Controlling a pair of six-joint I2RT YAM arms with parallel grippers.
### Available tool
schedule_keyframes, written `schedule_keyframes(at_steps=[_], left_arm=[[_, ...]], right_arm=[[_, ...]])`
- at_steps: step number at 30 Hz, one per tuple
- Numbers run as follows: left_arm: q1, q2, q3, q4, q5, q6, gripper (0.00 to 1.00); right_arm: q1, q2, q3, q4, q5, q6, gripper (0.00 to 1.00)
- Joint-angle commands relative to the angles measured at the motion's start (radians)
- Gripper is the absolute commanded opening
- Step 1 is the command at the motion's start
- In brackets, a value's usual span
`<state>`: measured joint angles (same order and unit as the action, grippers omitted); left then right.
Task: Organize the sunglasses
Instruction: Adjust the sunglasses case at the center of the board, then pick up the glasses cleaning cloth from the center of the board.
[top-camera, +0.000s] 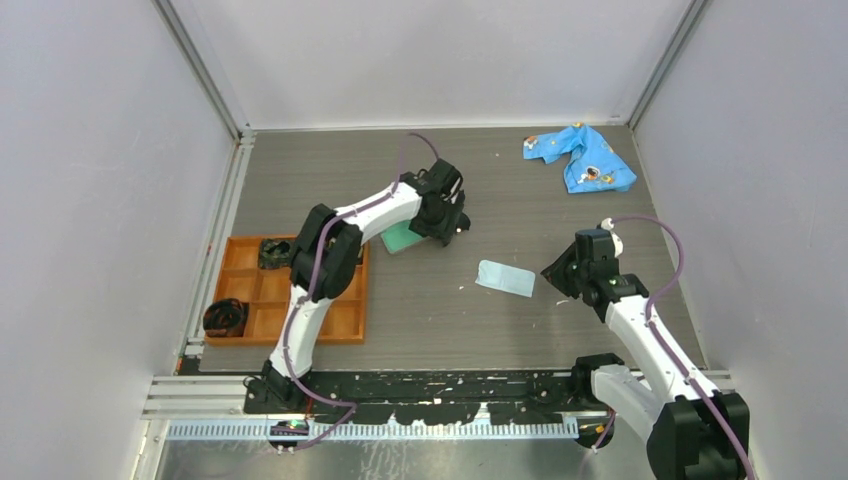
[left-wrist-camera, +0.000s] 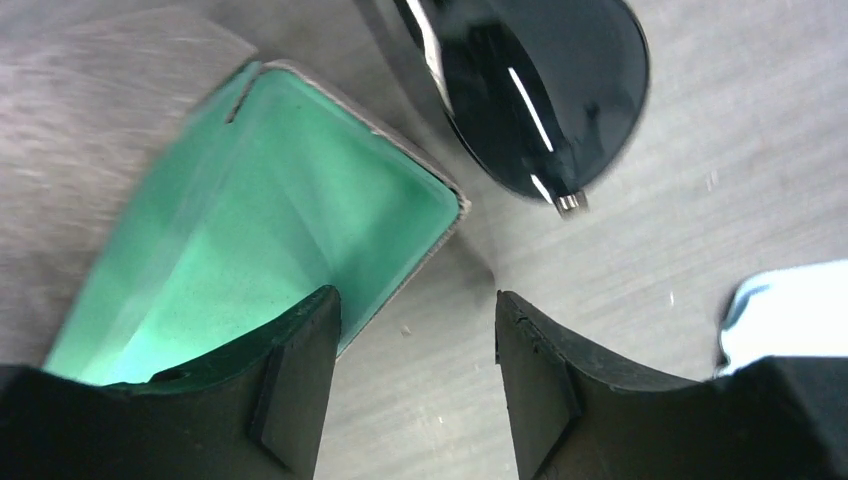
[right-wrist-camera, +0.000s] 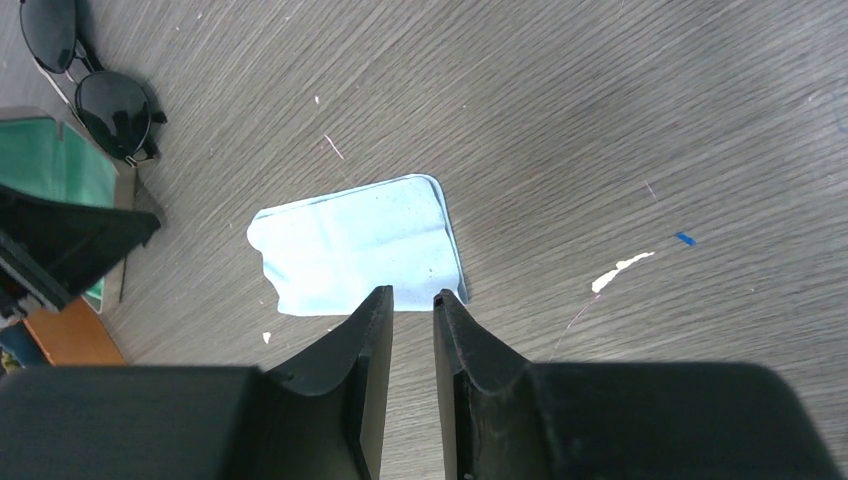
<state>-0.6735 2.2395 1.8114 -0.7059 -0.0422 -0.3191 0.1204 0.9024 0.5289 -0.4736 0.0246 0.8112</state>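
Note:
The black sunglasses lie on the table beside the open grey case with teal lining. They also show in the right wrist view, next to the case. My left gripper hovers low over the case's corner, open and empty, with the sunglasses just beyond its fingertips. In the top view the left gripper covers the sunglasses, and the case shows beside it. My right gripper is empty, its jaws nearly together, at the near edge of a light-blue cloth.
An orange compartment tray with dark coiled bundles sits at the left. The light-blue cloth lies mid-table, left of my right gripper. A blue patterned cloth lies at the back right. White walls enclose the table.

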Motion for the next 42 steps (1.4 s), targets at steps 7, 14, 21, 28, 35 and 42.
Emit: schedule_keyframes(at_steps=[7,14,21,28,35,42], left_arm=[[-0.04,-0.177,-0.114,-0.058,0.223,0.095,0.59],[-0.084,-0.28,-0.121,-0.041,0.194,0.027,0.63],[-0.099,-0.333,-0.202,0.113,0.252,-0.208,0.59],[-0.195,-0.269,-0.25,0.201,0.12,-0.412,0.57],[-0.215,-0.2,-0.233,0.229,0.072,-0.452,0.55],[-0.218,-0.153,-0.235,0.245,0.055,-0.451,0.54]], right_arm=[[-0.004,0.035,0.045,0.033,0.014,-0.007,0.28],[-0.004,0.122,0.065,0.054,-0.041,-0.06,0.29],[-0.004,0.211,0.095,0.063,-0.114,-0.172,0.33],[-0.013,0.309,0.109,0.102,-0.169,-0.163,0.32],[-0.016,0.347,0.092,0.102,-0.135,-0.154,0.29],[-0.017,0.355,0.078,0.096,-0.088,-0.153,0.28]])
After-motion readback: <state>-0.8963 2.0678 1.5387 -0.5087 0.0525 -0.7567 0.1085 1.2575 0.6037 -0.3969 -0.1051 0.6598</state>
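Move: The light-blue cloth lies about 20 cm to the right of my left hand, some 10 cm back and 2 cm lower. My left fingers are still at the open green-lined case, its middle some 6 cm left and 3 cm ahead of them. The sunglasses are about 8 cm ahead and 7 cm right. From my right hand, the cloth is about 7 cm left, 5 cm ahead and 7 cm down. With my left fingers partly open at the case's near rim, I go on drawing it back and turn it square. I then lift about 9 cm clear, travel back and right, and sink again just left of the cloth. Meanwhile my right hand lowers about 5 cm to the cloth's right end, tipping and turning a little counter-clockwise, its fingers staying nearly shut. ##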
